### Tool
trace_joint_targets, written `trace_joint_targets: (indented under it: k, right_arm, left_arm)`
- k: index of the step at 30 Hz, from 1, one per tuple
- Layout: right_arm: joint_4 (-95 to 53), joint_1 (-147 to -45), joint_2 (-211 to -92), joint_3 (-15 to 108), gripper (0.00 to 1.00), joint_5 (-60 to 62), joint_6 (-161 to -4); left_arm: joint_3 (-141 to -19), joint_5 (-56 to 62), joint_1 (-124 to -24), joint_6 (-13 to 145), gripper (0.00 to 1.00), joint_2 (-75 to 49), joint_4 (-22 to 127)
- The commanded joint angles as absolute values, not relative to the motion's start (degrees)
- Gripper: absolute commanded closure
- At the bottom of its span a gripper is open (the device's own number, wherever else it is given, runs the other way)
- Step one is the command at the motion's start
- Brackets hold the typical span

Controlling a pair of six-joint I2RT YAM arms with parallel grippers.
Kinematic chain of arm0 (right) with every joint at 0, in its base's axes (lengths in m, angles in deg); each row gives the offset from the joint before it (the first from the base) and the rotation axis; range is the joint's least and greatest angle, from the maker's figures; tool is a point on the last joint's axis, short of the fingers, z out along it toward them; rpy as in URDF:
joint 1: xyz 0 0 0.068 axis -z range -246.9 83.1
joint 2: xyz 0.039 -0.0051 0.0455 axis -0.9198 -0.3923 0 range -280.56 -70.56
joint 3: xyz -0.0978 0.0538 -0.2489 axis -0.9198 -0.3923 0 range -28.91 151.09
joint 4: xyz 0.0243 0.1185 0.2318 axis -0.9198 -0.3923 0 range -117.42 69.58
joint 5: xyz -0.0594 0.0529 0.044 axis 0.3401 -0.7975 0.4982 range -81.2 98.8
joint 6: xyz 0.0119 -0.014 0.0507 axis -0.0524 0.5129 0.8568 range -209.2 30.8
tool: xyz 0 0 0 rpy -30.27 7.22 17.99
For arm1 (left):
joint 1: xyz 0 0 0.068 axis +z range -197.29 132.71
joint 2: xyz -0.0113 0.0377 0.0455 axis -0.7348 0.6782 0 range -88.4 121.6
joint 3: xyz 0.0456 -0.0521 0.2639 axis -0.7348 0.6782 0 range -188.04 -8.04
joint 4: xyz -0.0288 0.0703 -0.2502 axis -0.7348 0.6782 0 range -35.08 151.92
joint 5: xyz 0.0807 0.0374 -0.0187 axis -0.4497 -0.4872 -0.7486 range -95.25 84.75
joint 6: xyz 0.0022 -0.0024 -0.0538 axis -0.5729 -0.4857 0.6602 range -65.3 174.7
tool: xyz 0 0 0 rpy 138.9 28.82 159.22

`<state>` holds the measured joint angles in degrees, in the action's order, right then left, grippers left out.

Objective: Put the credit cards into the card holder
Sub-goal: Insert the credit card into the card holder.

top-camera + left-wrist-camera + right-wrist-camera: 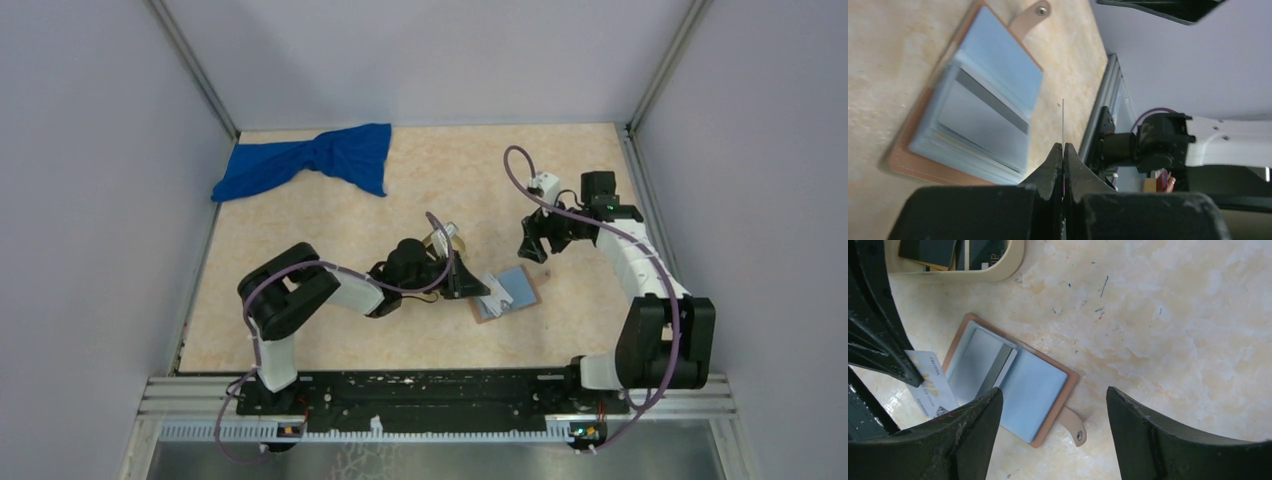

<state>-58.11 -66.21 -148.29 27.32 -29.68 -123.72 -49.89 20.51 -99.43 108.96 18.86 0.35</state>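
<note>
The card holder [518,287] lies open on the table, reddish-brown outside and blue-grey inside [1018,385]. My left gripper [470,282] is shut on a grey credit card [497,296], held at the holder's left edge. In the left wrist view the card [1063,122] shows edge-on between the shut jaws of that gripper [1063,146], beside the holder [978,115]. The right wrist view shows the grey card [930,382] next to the slots. My right gripper [1053,392] hangs open above the holder with nothing in it [533,250]. A black credit card [928,252] lies in the tan tray.
The oval tan tray [998,272] sits just behind the holder, partly hidden under my left arm [443,240]. A blue cloth [310,160] lies at the back left. Grey walls close the table on three sides. The holder's strap with a snap [1075,427] sticks out.
</note>
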Motion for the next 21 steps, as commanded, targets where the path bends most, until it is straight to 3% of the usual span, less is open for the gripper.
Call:
trace_joint_targets:
  k: [1,8,21]
  right_arm:
    - [-55.88,-65.43,-149.58,26.62,0.29,-29.01,-123.29]
    - [-56.67,-65.50,-152.82,26.42,0.49,-27.80,-122.72]
    - [-56.07,-66.27,-153.97,25.91,0.52,-26.05,-122.42]
  left_arm:
    - [-54.47,17.98,-99.67,109.68,1.00,21.92,6.24]
    - [-58.72,17.86,-99.76,109.31,1.00,24.93,10.87]
    - [-61.06,17.39,-99.68,108.94,1.00,25.28,21.80]
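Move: The left hand holds the credit card edge-on, with the open card holder's middle about 5 cm to its right, 1 cm back and 9 cm below; the holder's strap lies some 13 cm right and 3 cm ahead of this hand. The beige tray lies about 12 cm left and 4 cm ahead. From the right hand, the card holder lies roughly 9 cm back, 4 cm left and 11 cm below. Left hand lowers the pinched card about 5 cm towards the holder's sleeves; right sinks 3.5 cm, half closing. ##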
